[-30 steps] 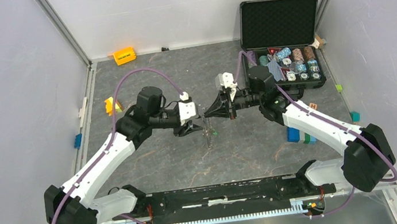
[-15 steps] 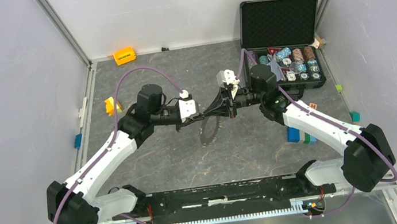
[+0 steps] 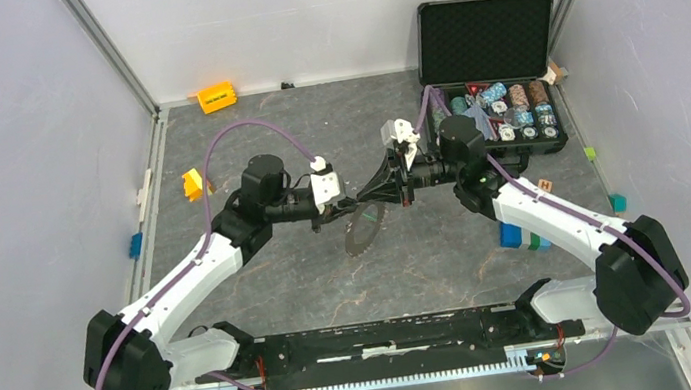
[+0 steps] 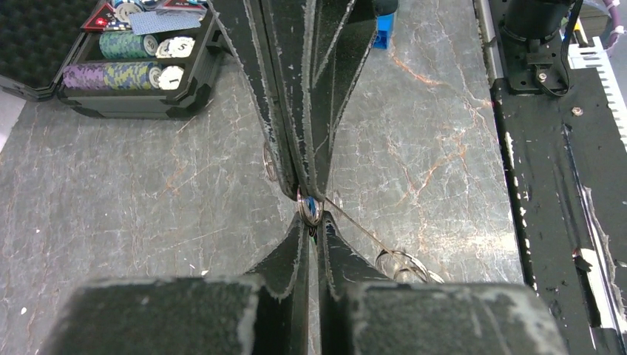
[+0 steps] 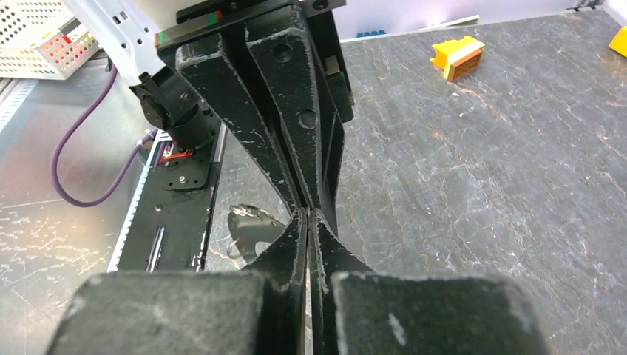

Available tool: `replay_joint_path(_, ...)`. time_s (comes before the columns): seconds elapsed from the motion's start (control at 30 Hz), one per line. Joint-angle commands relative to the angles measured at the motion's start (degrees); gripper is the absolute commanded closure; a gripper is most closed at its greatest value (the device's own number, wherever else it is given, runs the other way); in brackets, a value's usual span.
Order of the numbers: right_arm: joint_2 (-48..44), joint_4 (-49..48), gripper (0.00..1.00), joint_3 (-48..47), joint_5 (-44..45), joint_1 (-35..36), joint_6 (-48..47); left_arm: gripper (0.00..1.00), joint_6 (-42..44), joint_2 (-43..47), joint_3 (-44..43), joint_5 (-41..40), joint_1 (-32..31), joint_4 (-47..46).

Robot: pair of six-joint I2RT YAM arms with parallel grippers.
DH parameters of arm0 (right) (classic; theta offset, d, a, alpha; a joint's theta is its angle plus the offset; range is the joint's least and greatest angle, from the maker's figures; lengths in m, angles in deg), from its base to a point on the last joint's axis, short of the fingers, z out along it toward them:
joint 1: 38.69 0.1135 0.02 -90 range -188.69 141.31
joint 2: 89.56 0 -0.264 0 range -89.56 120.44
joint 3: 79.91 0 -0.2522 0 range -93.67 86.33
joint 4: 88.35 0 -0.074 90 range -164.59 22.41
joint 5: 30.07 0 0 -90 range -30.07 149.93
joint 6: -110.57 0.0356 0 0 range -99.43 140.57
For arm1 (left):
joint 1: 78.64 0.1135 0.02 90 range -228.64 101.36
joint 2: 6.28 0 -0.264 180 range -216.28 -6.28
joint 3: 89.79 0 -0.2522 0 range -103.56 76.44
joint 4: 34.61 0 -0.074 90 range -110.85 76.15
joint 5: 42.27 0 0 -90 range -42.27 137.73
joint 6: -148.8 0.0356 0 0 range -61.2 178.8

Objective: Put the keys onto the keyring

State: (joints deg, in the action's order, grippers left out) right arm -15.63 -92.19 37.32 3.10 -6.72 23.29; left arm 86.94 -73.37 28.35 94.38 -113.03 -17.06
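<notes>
Both grippers meet tip to tip over the middle of the table. The dark, gear-rimmed keyring (image 3: 364, 231) hangs just below them, tilted with its face partly toward the top camera. My right gripper (image 3: 368, 196) is shut on the keyring's top edge, its jaws pressed together (image 5: 308, 216). My left gripper (image 3: 350, 201) is shut right against it (image 4: 314, 222), pinching a small silver loop with a blue bit, the blue key (image 4: 311, 209). The keyring (image 5: 250, 225) shows dark at lower left in the right wrist view. In the left wrist view it runs off as a thin edge (image 4: 403, 262).
An open black case (image 3: 485, 35) with poker chips stands at the back right. Yellow blocks lie at the back left (image 3: 217, 97) and left (image 3: 193, 183). Blue and green blocks (image 3: 518, 235) sit beside the right arm. The black base rail (image 3: 390, 335) runs along the near edge.
My left gripper has gone from open to shut at the right gripper's tips. The keyring has turned from edge-on to showing its face. Both wrists shifted slightly.
</notes>
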Motion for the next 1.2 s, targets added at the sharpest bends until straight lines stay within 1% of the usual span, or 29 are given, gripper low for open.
replay_joint_path(0.0, -1.18, -4.19, 1.0, 0.14, 5.39, -0.76, -0.06, 0.93, -2.42, 1.2, 0.51, 4.29, -1.38, -2.71)
replay_joint_path(0.13, -1.46, -4.1, 1.0, 1.24, 5.94, -0.9, -0.86, 0.92, -3.53, 1.63, -0.7, 3.22, -1.29, -1.68)
replay_joint_path(0.3, -1.94, -5.98, 1.0, 2.79, 5.78, -1.37, -0.26, 0.92, -8.32, 1.69, -2.34, 2.09, -1.29, -2.53)
replay_joint_path(0.4, -2.29, -8.25, 1.0, 3.85, 5.38, -2.03, 1.38, 0.88, -10.72, 1.85, -2.35, 2.32, -1.19, -3.62)
replay_joint_path(0.43, -2.33, -9.03, 1.0, 4.12, 5.29, -2.23, 1.89, 0.84, -11.12, 1.84, -2.2, 2.66, -1.19, -3.61)
replay_joint_path(0.53, -2.39, -10.77, 1.0, 4.54, 4.72, -2.58, 3.46, 0.71, -8.65, 1.67, -1.49, 4.21, -1.21, -3.32)
replay_joint_path(0.6, -2.28, -11.26, 1.0, 4.54, 4.38, -2.57, 3.98, 0.63, -5.96, 1.73, -1.15, 5.01, -1.2, -1.61)
replay_joint_path(0.77, -1.68, -13.02, 1.0, 4.63, 3.24, -2.63, 5.58, 0.47, -3.1, 1.34, -1.46, 4.74, -1.34, 0.26)
replay_joint_path(0.93, -1.55, -13.51, 1.0, 4.79, 2.02, -2.59, 5.64, 0.45, -0.59, 1.67, -3.23, 1.21, -1.29, 3.01)
replay_joint_path(1.03, -1.67, -13.69, 1.0, 4.97, 0.83, -2.64, 5.5, 0.44, 2.73, 2.28, -5.64, -2.49, -1.29, 7.37)
replay_joint_path(1.17, -1.59, -14.36, 1.0, 5.16, -1.15, -2.65, 5.51, 0.39, 8.39, 2.69, -9.55, -6.19, -1.24, 14.7)
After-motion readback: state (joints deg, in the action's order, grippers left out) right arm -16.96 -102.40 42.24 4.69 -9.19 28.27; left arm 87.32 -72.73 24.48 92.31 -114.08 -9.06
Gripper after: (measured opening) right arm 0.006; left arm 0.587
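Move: Both hands meet fingertip to fingertip, the left holding a small ring at the keyring assembly. From the left hand the large keyring's middle lies about 5 cm back, 2 cm right and 3 cm below. The blue key hangs level fore-and-aft, 1 cm right and 2 cm below; the green key is roughly 2 cm back, 2 cm right, 5 cm down. From the right hand the keyring's middle is some 5 cm back, straight below by 3 cm. Left fingers open wide, releasing the small ring, while the right keeps its pinch, easing 1–2 cm forward and right. ##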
